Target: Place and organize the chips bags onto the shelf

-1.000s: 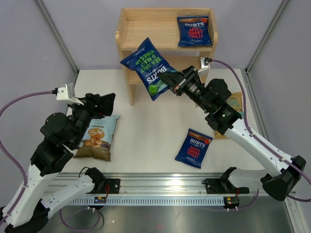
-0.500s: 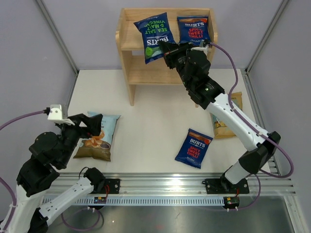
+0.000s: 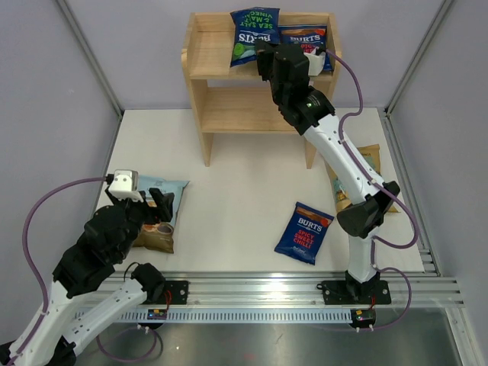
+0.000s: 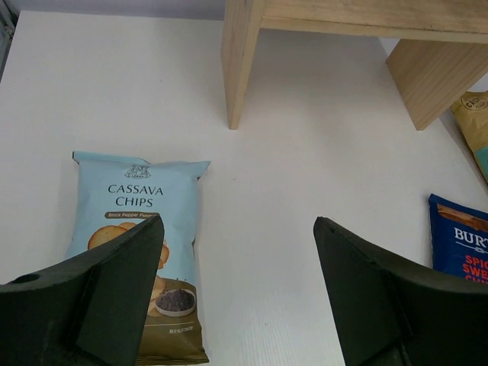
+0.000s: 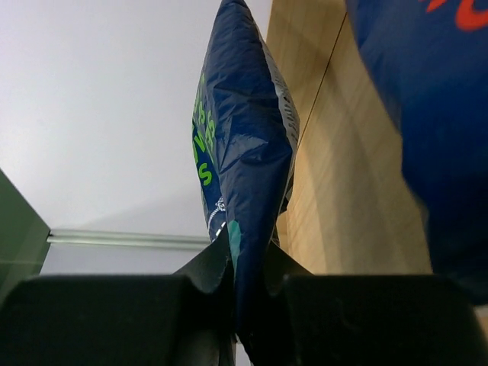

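Observation:
My right gripper [image 3: 263, 55] is shut on the dark-blue Burts bag with green lettering [image 3: 252, 34] and holds it over the top tier of the wooden shelf [image 3: 210, 53]; the bag shows edge-on in the right wrist view [image 5: 244, 145]. A Burts bag with a red label [image 3: 302, 38] lies on the top tier beside it. A second red-label Burts bag [image 3: 305, 232] lies on the table. The pale blue cassava bag [image 3: 162, 221] lies at the left, with my left gripper [image 4: 236, 290] open high above it [image 4: 145, 244]. The yellow bag [image 3: 364, 179] lies at the right, partly hidden by the right arm.
The shelf's front legs [image 4: 240, 65] stand beyond the left gripper. The lower tier [image 3: 244, 114] holds nothing. Metal frame posts and grey walls bound the table on both sides. A rail [image 3: 252, 293] runs along the near edge.
My right gripper has carried the green-lettered bag up and back, further over the shelf's top tier. My left arm has drawn back and lowered toward the near part of the cassava bag.

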You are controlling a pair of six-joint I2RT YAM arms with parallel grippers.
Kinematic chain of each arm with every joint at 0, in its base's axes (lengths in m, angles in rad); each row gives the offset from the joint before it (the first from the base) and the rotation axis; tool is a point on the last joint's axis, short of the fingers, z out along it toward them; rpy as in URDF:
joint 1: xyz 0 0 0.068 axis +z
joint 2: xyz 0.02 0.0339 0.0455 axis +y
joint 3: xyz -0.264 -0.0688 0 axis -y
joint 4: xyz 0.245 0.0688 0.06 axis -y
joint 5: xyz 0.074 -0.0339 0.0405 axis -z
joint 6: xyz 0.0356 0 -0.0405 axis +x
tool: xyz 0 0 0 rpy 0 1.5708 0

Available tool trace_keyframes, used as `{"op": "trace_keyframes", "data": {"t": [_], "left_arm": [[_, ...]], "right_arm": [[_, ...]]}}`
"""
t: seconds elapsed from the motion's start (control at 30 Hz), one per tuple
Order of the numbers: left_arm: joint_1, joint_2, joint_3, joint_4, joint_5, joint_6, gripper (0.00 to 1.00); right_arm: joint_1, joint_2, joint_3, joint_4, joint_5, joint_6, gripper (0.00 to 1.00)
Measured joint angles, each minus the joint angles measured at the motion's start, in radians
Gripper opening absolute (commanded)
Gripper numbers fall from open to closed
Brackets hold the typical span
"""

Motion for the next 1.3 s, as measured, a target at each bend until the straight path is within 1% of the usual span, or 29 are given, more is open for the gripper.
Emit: {"op": "trace_keyframes", "data": {"t": [0.07, 0.23, 0.27, 0.33, 0.37, 0.5, 0.6, 0.8, 0.97, 1.23, 1.27, 1.3], "left_arm": [[0.0, -0.018, -0.011, 0.003, 0.001, 0.0, 0.83], [0.0, -0.055, -0.026, 0.006, 0.004, 0.0, 0.82], [0.0, -0.058, -0.026, 0.007, 0.005, 0.0, 0.82], [0.0, -0.061, -0.026, 0.01, 0.006, 0.0, 0.82], [0.0, -0.062, -0.026, 0.011, 0.008, 0.0, 0.82], [0.0, -0.061, -0.026, 0.013, 0.014, 0.001, 0.82], [0.0, -0.061, -0.026, 0.013, 0.016, 0.001, 0.81], [0.0, -0.061, -0.026, 0.013, 0.017, 0.001, 0.81], [0.0, -0.06, -0.026, 0.013, 0.017, 0.002, 0.81], [0.0, -0.044, -0.026, 0.013, 0.017, 0.002, 0.82], [0.0, -0.042, -0.026, 0.013, 0.017, 0.001, 0.85], [0.0, -0.04, -0.026, 0.013, 0.016, 0.002, 0.87]], "right_arm": [[-0.015, 0.032, 0.047, -0.033, 0.005, 0.008, 0.13], [-0.029, 0.054, 0.062, -0.094, 0.021, 0.014, 0.18], [-0.028, 0.055, 0.062, -0.104, 0.021, 0.015, 0.23], [-0.028, 0.055, 0.062, -0.115, 0.021, 0.018, 0.3], [-0.028, 0.055, 0.062, -0.118, 0.022, 0.017, 0.36], [-0.028, 0.055, 0.062, -0.124, 0.022, 0.018, 0.48], [-0.028, 0.053, 0.062, -0.131, 0.022, 0.016, 0.53], [-0.028, 0.052, 0.09, -0.187, 0.018, 0.005, 0.55], [-0.028, 0.04, 0.095, -0.22, 0.016, 0.001, 0.6], [-0.028, -0.049, -0.016, -0.22, -0.014, -0.014, 0.63], [-0.028, -0.056, -0.022, -0.219, -0.027, -0.017, 0.64], [-0.028, -0.064, -0.033, -0.216, -0.035, -0.019, 0.68]]}}
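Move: The right hand, up at the shelf, already holds the sea salt and vinegar bag by its lower edge. Its place on the upper board centres about 6 cm ahead, 2 cm to the left and 5 cm lower. The spicy sweet chilli bag already there lies some 12 cm to the right, 5 cm ahead and 4 cm below. The shelf's right side panel stands roughly 21 cm right and 4 cm ahead. From the idle left hand, that place is about 36 cm ahead, 26 cm right and 16 cm higher. Down about 3 cm and forward some 2 cm, the right hand lowers the bag onto the upper board beside the spicy sweet chilli bag. It then holds nearly still while its fingers open from almost shut to over half, letting go of the bag's lower edge, and backs straight out about 3 cm, its fingers tipping slightly down. ##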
